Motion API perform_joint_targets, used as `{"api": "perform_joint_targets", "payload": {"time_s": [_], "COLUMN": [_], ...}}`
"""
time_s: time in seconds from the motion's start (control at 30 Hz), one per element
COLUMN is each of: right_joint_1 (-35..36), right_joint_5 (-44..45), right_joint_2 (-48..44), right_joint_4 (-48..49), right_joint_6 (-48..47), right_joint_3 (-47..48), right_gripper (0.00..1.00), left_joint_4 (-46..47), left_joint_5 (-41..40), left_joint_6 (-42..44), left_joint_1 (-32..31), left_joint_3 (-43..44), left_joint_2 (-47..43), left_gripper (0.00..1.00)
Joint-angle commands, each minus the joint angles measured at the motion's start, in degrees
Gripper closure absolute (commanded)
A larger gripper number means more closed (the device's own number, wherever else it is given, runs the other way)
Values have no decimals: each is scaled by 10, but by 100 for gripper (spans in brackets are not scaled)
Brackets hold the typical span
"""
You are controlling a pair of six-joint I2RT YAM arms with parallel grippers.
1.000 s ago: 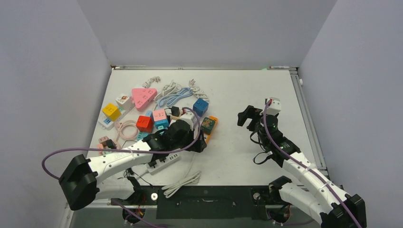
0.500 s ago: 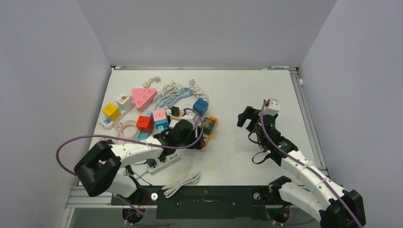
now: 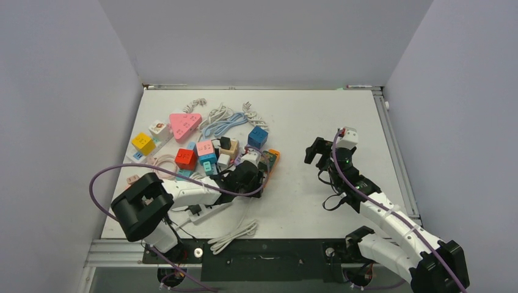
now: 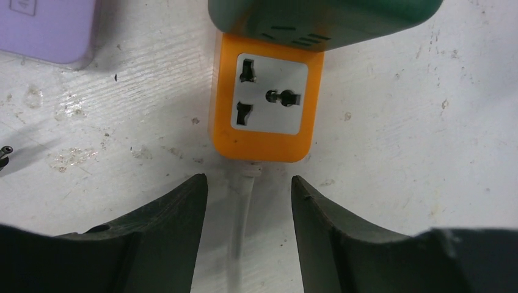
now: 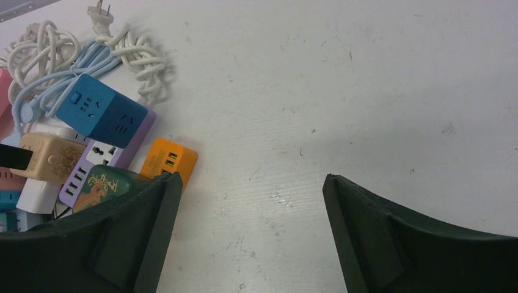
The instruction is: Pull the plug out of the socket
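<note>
An orange socket (image 4: 262, 110) with a white face lies on the table, and a dark green plug (image 4: 324, 18) sits in its middle. The socket's white cord (image 4: 241, 213) runs back between my left gripper's fingers. My left gripper (image 4: 247, 195) stands just short of the socket's near end, open, its fingers either side of the cord without touching it. From above, the left gripper (image 3: 253, 177) is beside the orange socket (image 3: 273, 157). My right gripper (image 5: 250, 183) hovers open over bare table to the right, with the green plug (image 5: 104, 186) and orange socket (image 5: 168, 160) at its left.
A purple power strip (image 4: 43, 27) lies left of the socket. Coloured cube sockets, a pink triangle (image 3: 184, 125) and coiled cords (image 3: 223, 119) crowd the back left. A white power strip (image 3: 211, 209) and cord (image 3: 235, 233) lie near the front edge.
My left arm has come down toward the orange socket and its jaws have narrowed. The right arm has hardly moved.
</note>
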Motion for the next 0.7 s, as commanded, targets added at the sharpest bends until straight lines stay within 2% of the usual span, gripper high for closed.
{"api": "perform_joint_targets", "payload": {"time_s": [0.0, 0.13, 0.37, 0.67], "right_joint_1": [-4, -4, -5, -5], "right_joint_5": [19, 22, 39, 58], "right_joint_2": [5, 11, 20, 25], "right_joint_4": [26, 26, 26, 26], "right_joint_6": [-6, -7, -2, -2], "right_joint_3": [0, 1, 4, 5], "right_gripper": [10, 10, 10, 10], "left_joint_4": [21, 35, 43, 82], "left_joint_5": [-39, -42, -67, -94], "left_joint_6": [15, 24, 33, 43], "left_joint_1": [-19, -27, -46, -136], "left_joint_3": [28, 31, 35, 5], "left_joint_2": [20, 33, 46, 35], "left_gripper": [52, 58, 76, 100]}}
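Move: The left gripper hangs half open just above the white cord of the orange strip; the cord's root at the strip's near end lies about 1 cm ahead, 1 cm right and 1 cm below. The strip's middle is roughly 7 cm ahead and 3 cm right, with the green cube on top; the purple strip lies some 11 cm ahead and 4 cm left. From the right hand, the cord root is about 7 cm back, 17 cm left and 14 cm down. Close the left fingers almost fully to pinch the white cord right at the orange strip's near end, easing about 1 cm right and slightly forward at nearly the same low height. As they shut, sweep right and back about 4 cm, drawing the cord along, with the wrist turning some 10 degrees. Leave the right gripper open as it settles about 1 cm down and 1 cm right. ##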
